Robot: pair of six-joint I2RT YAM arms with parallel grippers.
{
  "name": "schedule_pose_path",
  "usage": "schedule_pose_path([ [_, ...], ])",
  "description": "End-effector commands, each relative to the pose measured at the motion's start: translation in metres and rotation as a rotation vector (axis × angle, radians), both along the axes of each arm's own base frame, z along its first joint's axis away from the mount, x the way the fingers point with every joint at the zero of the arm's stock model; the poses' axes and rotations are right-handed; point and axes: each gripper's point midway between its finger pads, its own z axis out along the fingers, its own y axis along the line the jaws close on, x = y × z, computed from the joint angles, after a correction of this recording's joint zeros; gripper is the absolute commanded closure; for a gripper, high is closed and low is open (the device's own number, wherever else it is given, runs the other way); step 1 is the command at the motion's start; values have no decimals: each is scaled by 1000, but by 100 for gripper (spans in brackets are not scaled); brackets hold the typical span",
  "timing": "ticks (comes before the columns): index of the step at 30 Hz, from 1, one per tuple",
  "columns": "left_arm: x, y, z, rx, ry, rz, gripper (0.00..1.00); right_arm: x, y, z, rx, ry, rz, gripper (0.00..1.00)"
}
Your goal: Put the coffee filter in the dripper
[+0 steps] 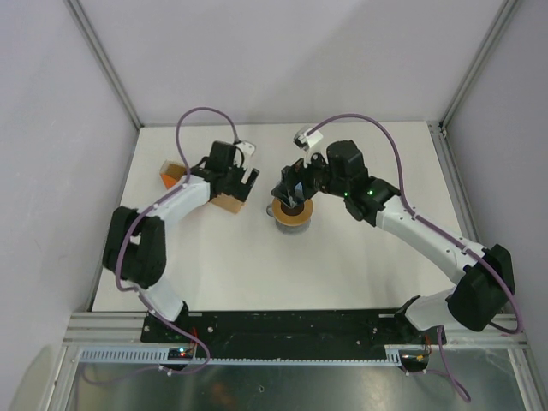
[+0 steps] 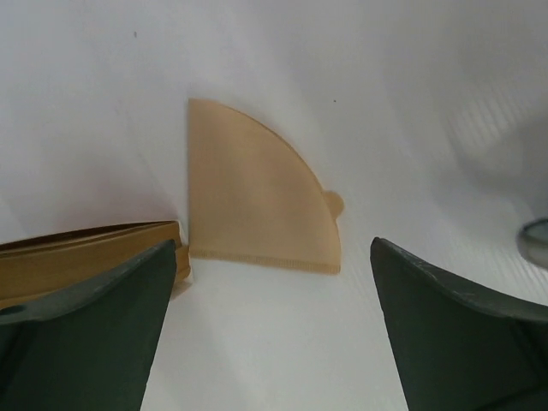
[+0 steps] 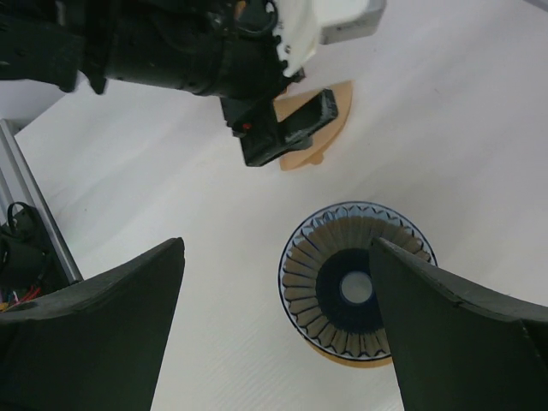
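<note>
The coffee filter [image 2: 257,193] lies flat and fan-shaped on the white table, just ahead of my left gripper [image 2: 270,342]. That gripper is open, its fingers wide apart with nothing between them. From above, the filter [image 1: 227,204] pokes out under the left gripper [image 1: 242,184]. The dripper [image 3: 355,287] is a blue-rimmed ribbed cone standing on a wooden ring; its ribs and centre hole show bare. My right gripper [image 3: 278,334] hovers open above it, the right finger covering the dripper's right side. In the top view the dripper [image 1: 294,216] sits right of the filter, under the right gripper [image 1: 291,195].
An orange holder [image 1: 174,176] stands at the table's left edge behind the left arm. A tan layered edge [image 2: 86,253] shows beside my left finger. A grey rim [image 2: 537,240] peeks in at the right of the left wrist view. The left gripper [image 3: 282,128] hangs over the filter [image 3: 338,107].
</note>
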Motion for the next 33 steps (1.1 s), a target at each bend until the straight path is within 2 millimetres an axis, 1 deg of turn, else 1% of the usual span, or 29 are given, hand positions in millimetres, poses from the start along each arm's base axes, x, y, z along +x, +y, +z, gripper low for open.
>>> schedule_pose_path([
  [1,26,7,-19,89,-61,135,1,-3,-8,5,-17,-25,-18,6],
  [4,30,-5,-29,108,-58,109,7,-3,-12,2,-25,-26,-32,6],
  [7,29,-14,-41,152,-52,74,15,-3,-16,1,-35,-32,-47,6],
  [12,29,-9,-58,215,-46,73,29,-4,-20,-1,-44,-37,-57,6],
  [18,28,-12,-69,205,-28,68,32,-3,-23,-3,-49,-34,-60,5],
  [22,27,-9,-79,230,-11,65,33,-3,-23,-3,-48,-32,-60,5],
  [25,26,-7,-78,245,-18,65,34,-3,-25,-2,-48,-33,-62,5],
  [28,27,-5,-72,255,-36,66,38,-3,-25,-2,-45,-32,-60,5],
  [33,26,0,-70,281,-45,58,45,-2,-24,-1,-33,-32,-49,5],
])
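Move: The coffee filter lies flat on the table, about 4 cm ahead of my left hand, 1 cm to its left and 9 cm below it. The box stands about 15 cm left of that hand and 4 cm ahead, its near corner close beside the filter. The dripper on the carafe is some 24 cm to its right and 6 cm back. From my right hand the filter lies roughly 13 cm ahead, 24 cm left and 25 cm down. I drop my left hand about 8 cm onto the filter, fast at first and then easing, edging 2 cm forward, its left side rolling up some 15 degrees. On the way I draw the wide-open fingers in to a bit over half, so the tips meet the paper and start gathering it between them. My right hand, open and empty, shifts 2 cm right and 2 cm down by the dripper. ##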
